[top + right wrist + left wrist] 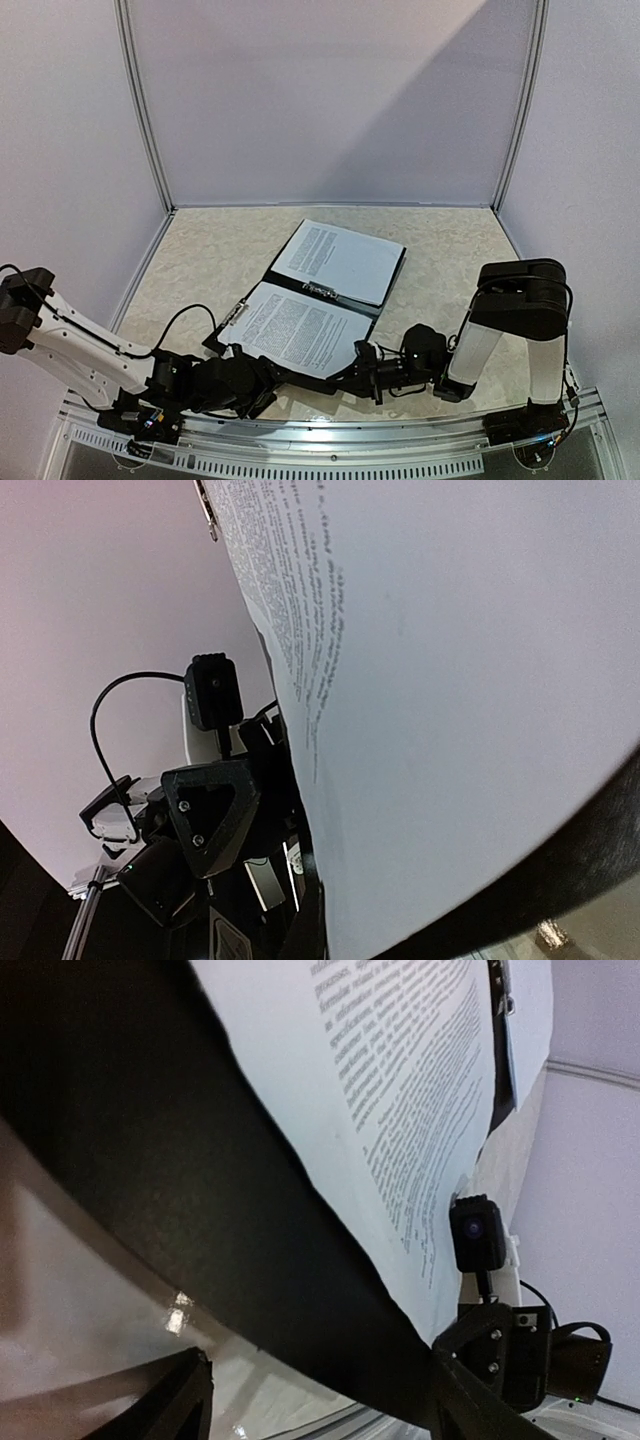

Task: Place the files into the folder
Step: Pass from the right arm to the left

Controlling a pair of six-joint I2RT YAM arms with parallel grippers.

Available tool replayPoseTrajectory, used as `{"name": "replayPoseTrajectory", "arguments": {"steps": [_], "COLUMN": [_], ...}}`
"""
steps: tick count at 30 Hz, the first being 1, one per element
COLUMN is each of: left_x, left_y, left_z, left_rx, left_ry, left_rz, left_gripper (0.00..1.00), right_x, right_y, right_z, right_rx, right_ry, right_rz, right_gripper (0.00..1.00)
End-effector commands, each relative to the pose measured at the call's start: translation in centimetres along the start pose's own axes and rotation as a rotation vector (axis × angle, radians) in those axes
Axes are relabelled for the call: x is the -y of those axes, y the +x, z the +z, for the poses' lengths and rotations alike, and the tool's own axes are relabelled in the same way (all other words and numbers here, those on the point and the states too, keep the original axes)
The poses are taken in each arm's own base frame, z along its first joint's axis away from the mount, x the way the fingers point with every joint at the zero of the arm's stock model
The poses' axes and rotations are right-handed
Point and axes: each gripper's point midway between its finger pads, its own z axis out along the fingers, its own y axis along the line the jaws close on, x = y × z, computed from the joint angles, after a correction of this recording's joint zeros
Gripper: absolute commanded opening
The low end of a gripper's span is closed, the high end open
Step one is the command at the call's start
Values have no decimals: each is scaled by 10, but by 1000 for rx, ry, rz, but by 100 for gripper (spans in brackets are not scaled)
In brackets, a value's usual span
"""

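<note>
The black folder lies open on the table, with files of printed white sheets on both halves. My left gripper reaches low to the near edge. In the left wrist view the gripper is open, and the dark inner face of the folder crosses between its spread fingers, with the files above. My right gripper is at the folder's near right corner. Seen from the right wrist, this gripper is shut where the files and the folder cover meet.
White booth walls close off the beige table at the back and both sides. A metal rail runs along the near edge by the arm bases. The two grippers sit close together, and each wrist camera shows in the other's view.
</note>
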Motion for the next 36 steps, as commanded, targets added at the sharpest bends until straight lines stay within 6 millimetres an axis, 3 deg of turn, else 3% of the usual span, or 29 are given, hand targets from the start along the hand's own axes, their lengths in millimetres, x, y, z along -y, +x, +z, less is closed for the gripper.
{"name": "replayPoseTrajectory", "arguments": {"steps": [1, 4, 6, 10, 12, 13, 15, 17, 18, 19, 22, 25, 29, 32, 36], "left_x": [-3, 5, 12, 24, 24, 22, 18, 18, 14, 12, 21, 28, 25, 22, 24], "left_y": [-6, -24, -36, -60, -66, -69, -73, -74, -77, -79, -82, -83, -80, -69, -48], "left_z": [2, 1, -1, -7, -11, -12, -17, -24, -30, -37, -58, -82, -104, -108, -105], "left_rx": [37, 128, 189, 298, 319, 325, 320, 297, 290, 284, 245, 200, 122, 31, -119], "left_ry": [17, 79, 102, 123, 110, 94, 60, 36, 2, -24, -59, -95, -191, -268, -376], "left_rz": [-42, -32, -8, 54, 69, 73, 84, 109, 137, 170, 257, 323, 400, 475, 630], "left_gripper": [74, 66, 55, 15, 0, 0, 0, 0, 0, 0, 0, 0, 0, 0, 0], "right_x": [-68, -66, -65, -58, -53, -52, -40, -29, -23, -20, 14, 24, -15, -42, -66], "right_y": [42, 46, 47, 51, 51, 53, 55, 59, 62, 66, 65, 44, 7, -27, -57], "right_z": [-8, -8, -7, -4, -3, -2, -2, -8, -12, -18, -31, -60, -112, -150, -189], "right_rx": [-128, -133, -134, -142, -145, -153, -167, -178, -186, -193, -198, -84, 93, 250, 416], "right_ry": [-267, -260, -254, -221, -191, -177, -108, -41, -2, 30, 257, 611, 878, 874, 874], "right_rz": [-132, -134, -133, -147, -161, -172, -195, -222, -229, -254, -303, -482, -759, -756, -781], "right_gripper": [1, 1, 2, 4, 6, 8, 22, 54, 81, 97, 99, 99, 99, 99, 99]}}
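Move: The stretch of the folder's near edge that the left fingers will shut on is just 3 cm ahead of the left hand, about 1 cm left and 1 cm higher. From that hand the near sheets are centred 15 cm ahead and 5 cm right, and the spine clip some 24 cm ahead and 9 cm right. The right hand, already pinching the folder's near corner, has that stretch of edge roughly 14 cm to its left and 3 cm ahead. The left hand slides its open jaws about 4 cm forward onto the folder's near edge and pinches it shut, then carries the edge up some 11 cm and left, easing slightly back. Once those fingers have closed, the right hand opens wide and lets go of the corner, backing off and rising, then swings forward and right with its fingers tipping down. ##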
